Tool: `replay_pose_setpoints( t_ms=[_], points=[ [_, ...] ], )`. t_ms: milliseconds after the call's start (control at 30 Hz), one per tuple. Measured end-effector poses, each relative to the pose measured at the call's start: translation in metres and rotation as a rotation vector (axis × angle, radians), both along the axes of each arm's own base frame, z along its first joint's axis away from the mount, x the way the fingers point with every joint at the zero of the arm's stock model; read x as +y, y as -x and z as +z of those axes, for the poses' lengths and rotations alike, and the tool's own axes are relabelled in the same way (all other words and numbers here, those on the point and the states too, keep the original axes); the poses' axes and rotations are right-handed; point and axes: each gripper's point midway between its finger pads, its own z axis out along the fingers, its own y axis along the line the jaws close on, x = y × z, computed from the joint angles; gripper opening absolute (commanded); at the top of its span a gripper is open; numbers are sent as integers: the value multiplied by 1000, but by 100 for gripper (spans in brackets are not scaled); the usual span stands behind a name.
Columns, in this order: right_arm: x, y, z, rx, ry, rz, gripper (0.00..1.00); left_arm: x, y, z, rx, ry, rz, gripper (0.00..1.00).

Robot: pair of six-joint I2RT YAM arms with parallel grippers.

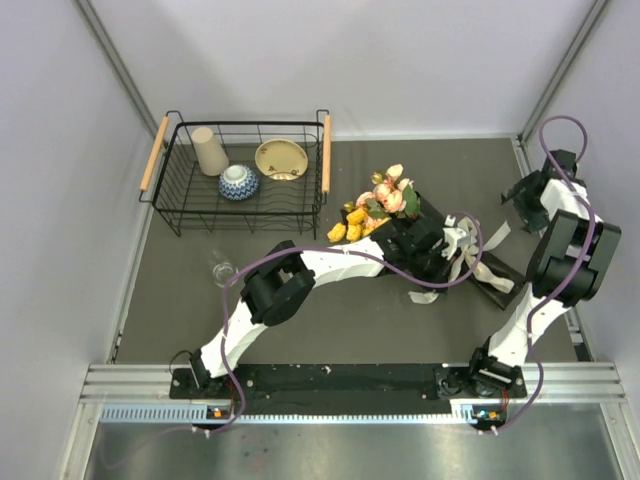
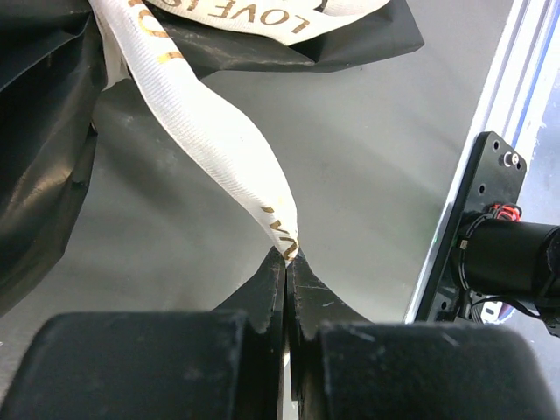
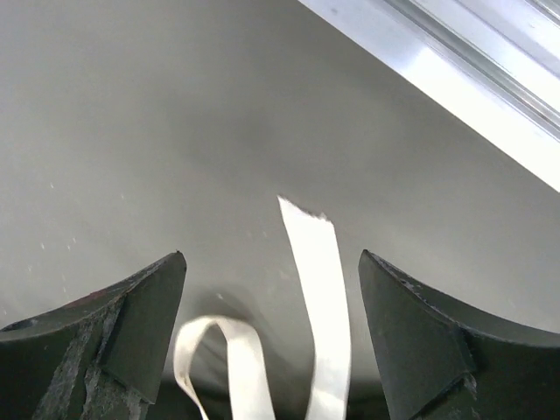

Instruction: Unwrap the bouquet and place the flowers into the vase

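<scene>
The bouquet (image 1: 385, 205) lies mid-table, its yellow and pink flowers (image 1: 390, 192) still bunched on the black paper (image 1: 495, 283). My left gripper (image 1: 440, 243) reaches across it and is shut on the cream ribbon (image 2: 201, 122). In the left wrist view the ribbon runs from the closed tips (image 2: 287, 259) up to the black paper (image 2: 44, 175). My right gripper (image 3: 271, 255) hangs open near the right edge. A loose ribbon end (image 3: 319, 289) lies flat on the table between its fingers, untouched. The small clear vase (image 1: 222, 270) stands far left of the bouquet.
A black wire basket (image 1: 180, 215) at the back left holds a beige cup (image 1: 209, 150), a blue-patterned bowl (image 1: 239, 182) and a yellow plate (image 1: 281, 158). An aluminium rail (image 3: 472, 79) runs along the table's right edge beside my right gripper.
</scene>
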Motion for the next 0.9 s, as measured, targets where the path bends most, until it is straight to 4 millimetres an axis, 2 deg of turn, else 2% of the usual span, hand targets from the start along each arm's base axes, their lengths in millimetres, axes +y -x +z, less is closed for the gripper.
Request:
replay_pose_setpoints(
  t_ms=[100, 167, 300, 400, 600, 700, 800, 833, 900],
  points=[
    [1, 23, 12, 8, 9, -11, 75, -1, 2, 1, 11, 4, -3, 0],
    [4, 36, 12, 22, 3, -18, 73, -1, 3, 1, 19, 7, -6, 0],
    [13, 57, -8, 119, -1, -20, 71, -2, 4, 1, 23, 10, -8, 0],
    [24, 61, -19, 174, 7, 3, 69, -3, 3, 2, 22, 15, -9, 0],
    [50, 57, -33, 222, 21, 52, 68, -7, 3, 4, 21, 29, -16, 0],
    [61, 58, -40, 238, 31, 52, 63, -7, 3, 5, 22, 34, -22, 0],
    [62, 58, -41, 238, 36, 20, 48, -8, 3, 6, 21, 36, -23, 0],
    [62, 59, -41, 241, 36, 11, 36, -8, 3, 6, 20, 36, -23, 0],
    [59, 62, -42, 252, 36, -12, 22, -8, 3, 6, 15, 36, -26, 0]
  ],
)
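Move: The free ribbon tail you want next lies about 6 cm back, 5 cm to the left and 5 cm below the right fingertips. The ribbon's knot sits 10 cm back and roughly 11 cm left of that hand, and the black wrapper's open end some 18 cm back and 2 cm left, both at about table height. From the left gripper, already pinching the other tail, this free tail lies around 10 cm ahead and 12 cm right, slightly lower. Draw the open right gripper back about 6 cm, then bring it left some 6 cm while sinking towards the free ribbon tail, tipping the fingers some 15 degrees to point more steeply down. Once over the ribbon, stop travelling and narrow the fingers to about half their starting gap, one on each side of the strip. Hold the left gripper shut on its own tail, nearly still. ##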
